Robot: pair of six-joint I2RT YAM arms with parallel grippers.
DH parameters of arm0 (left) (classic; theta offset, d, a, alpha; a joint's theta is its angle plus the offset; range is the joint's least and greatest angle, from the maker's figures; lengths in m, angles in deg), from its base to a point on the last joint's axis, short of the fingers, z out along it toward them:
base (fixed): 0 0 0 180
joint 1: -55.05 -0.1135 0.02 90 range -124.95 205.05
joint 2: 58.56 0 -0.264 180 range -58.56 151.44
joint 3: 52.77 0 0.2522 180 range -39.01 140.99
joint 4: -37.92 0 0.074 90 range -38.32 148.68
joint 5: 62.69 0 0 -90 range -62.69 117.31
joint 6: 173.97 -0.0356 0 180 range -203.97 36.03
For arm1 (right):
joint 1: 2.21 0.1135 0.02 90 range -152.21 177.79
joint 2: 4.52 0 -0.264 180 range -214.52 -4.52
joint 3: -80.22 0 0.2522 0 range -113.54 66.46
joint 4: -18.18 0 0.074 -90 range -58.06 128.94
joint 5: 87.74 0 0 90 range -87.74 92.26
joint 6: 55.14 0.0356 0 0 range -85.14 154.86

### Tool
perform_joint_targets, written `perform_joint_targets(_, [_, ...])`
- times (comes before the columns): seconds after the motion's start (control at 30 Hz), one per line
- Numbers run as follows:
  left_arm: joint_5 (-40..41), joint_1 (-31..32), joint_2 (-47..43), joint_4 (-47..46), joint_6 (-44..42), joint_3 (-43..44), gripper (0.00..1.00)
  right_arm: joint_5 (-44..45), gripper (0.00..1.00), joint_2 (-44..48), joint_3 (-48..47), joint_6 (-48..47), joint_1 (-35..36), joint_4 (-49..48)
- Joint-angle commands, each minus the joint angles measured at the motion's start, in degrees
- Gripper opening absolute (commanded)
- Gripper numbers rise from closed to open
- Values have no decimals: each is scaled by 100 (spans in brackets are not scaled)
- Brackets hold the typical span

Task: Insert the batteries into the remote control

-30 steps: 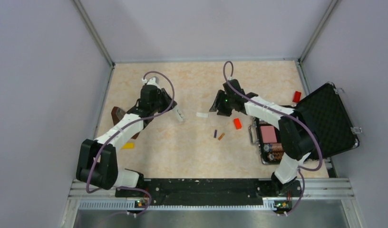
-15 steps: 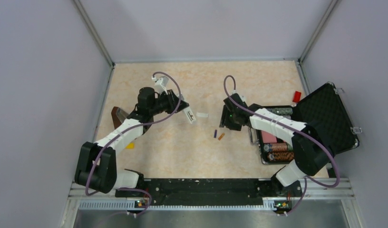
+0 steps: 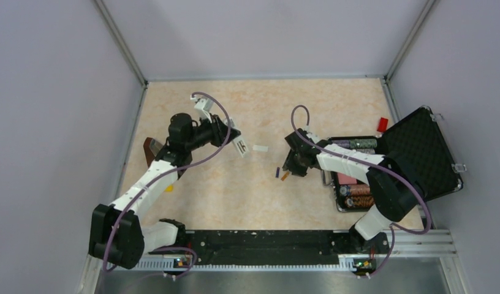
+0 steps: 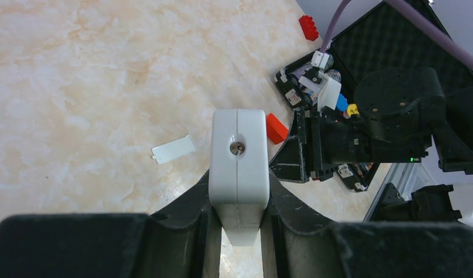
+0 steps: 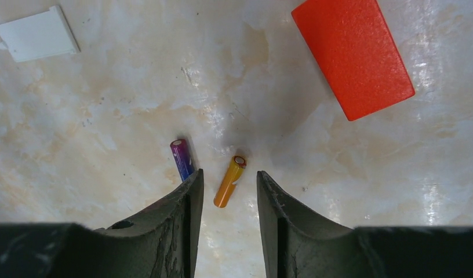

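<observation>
My left gripper (image 3: 235, 139) is shut on the white remote control (image 3: 240, 146) and holds it above the table at left centre. In the left wrist view the remote (image 4: 238, 156) sits end-on between the fingers of that gripper (image 4: 238, 194). The purple battery (image 3: 277, 173) and the orange battery (image 3: 285, 176) lie side by side on the table. My right gripper (image 3: 291, 166) is open and low over them. In the right wrist view the orange battery (image 5: 230, 180) lies between the fingers of the open gripper (image 5: 229, 176), and the purple battery (image 5: 182, 158) lies just outside the left finger.
A loose white plate (image 3: 260, 148) lies between the arms. A red block (image 5: 353, 55) lies beyond the batteries. An open black case (image 3: 419, 153) with rolls of poker chips stands at the right, with a red brick (image 3: 382, 124) behind it. A yellow bar (image 3: 168, 188) lies under the left arm.
My right gripper has moved from beside the white plate toward me, down over the batteries. My left arm has swung the remote to the right and turned it.
</observation>
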Motion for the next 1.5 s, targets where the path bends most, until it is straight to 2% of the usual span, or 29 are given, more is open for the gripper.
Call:
perform_joint_targets(0.0, [126,8,-330,-18,-185,-10,0,65,38,-180,-50,522,89,-210])
perform_joint_targets(0.13, [268,10,-465,133,-231,-99,0,138,37,-296,-109,612,170,-152])
perform_joint_targets(0.27, [419,5,-551,174,-224,-168,0,152,27,-429,-155,596,201,-128])
perform_joint_targets(0.5, [654,0,-583,283,-187,-170,0,324,26,-714,-406,426,338,136])
perform_joint_targets(0.7, [845,-10,-625,346,-177,-187,0,457,8,-712,-437,345,399,282])
perform_joint_targets(0.87, [927,-8,-677,344,-170,-230,0,575,0,-600,-477,406,392,414])
perform_joint_targets(0.97, [994,-8,-713,353,-155,-249,0,740,0,-420,-469,711,385,607])
perform_joint_targets(1.23, [1095,-8,-807,144,125,-436,0,804,0,573,294,2420,7,714])
perform_joint_targets(1.47, [1141,-8,-835,2,270,-507,0,444,0,475,548,2889,-169,757])
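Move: The orange battery lies about 2 cm left of the right hand, 1 cm back and some 3 cm below; the blue battery is level with the hand, 5 cm to its left. The red block stands roughly 6 cm ahead and 6 cm right, the white battery cover 10 cm ahead and 12 cm left. From the left hand, holding the remote, the orange battery is some 21 cm right, 6 cm back and 21 cm down. Right hand eases left and down, pinches the orange battery and carries it some 5 cm right, turning clockwise. ##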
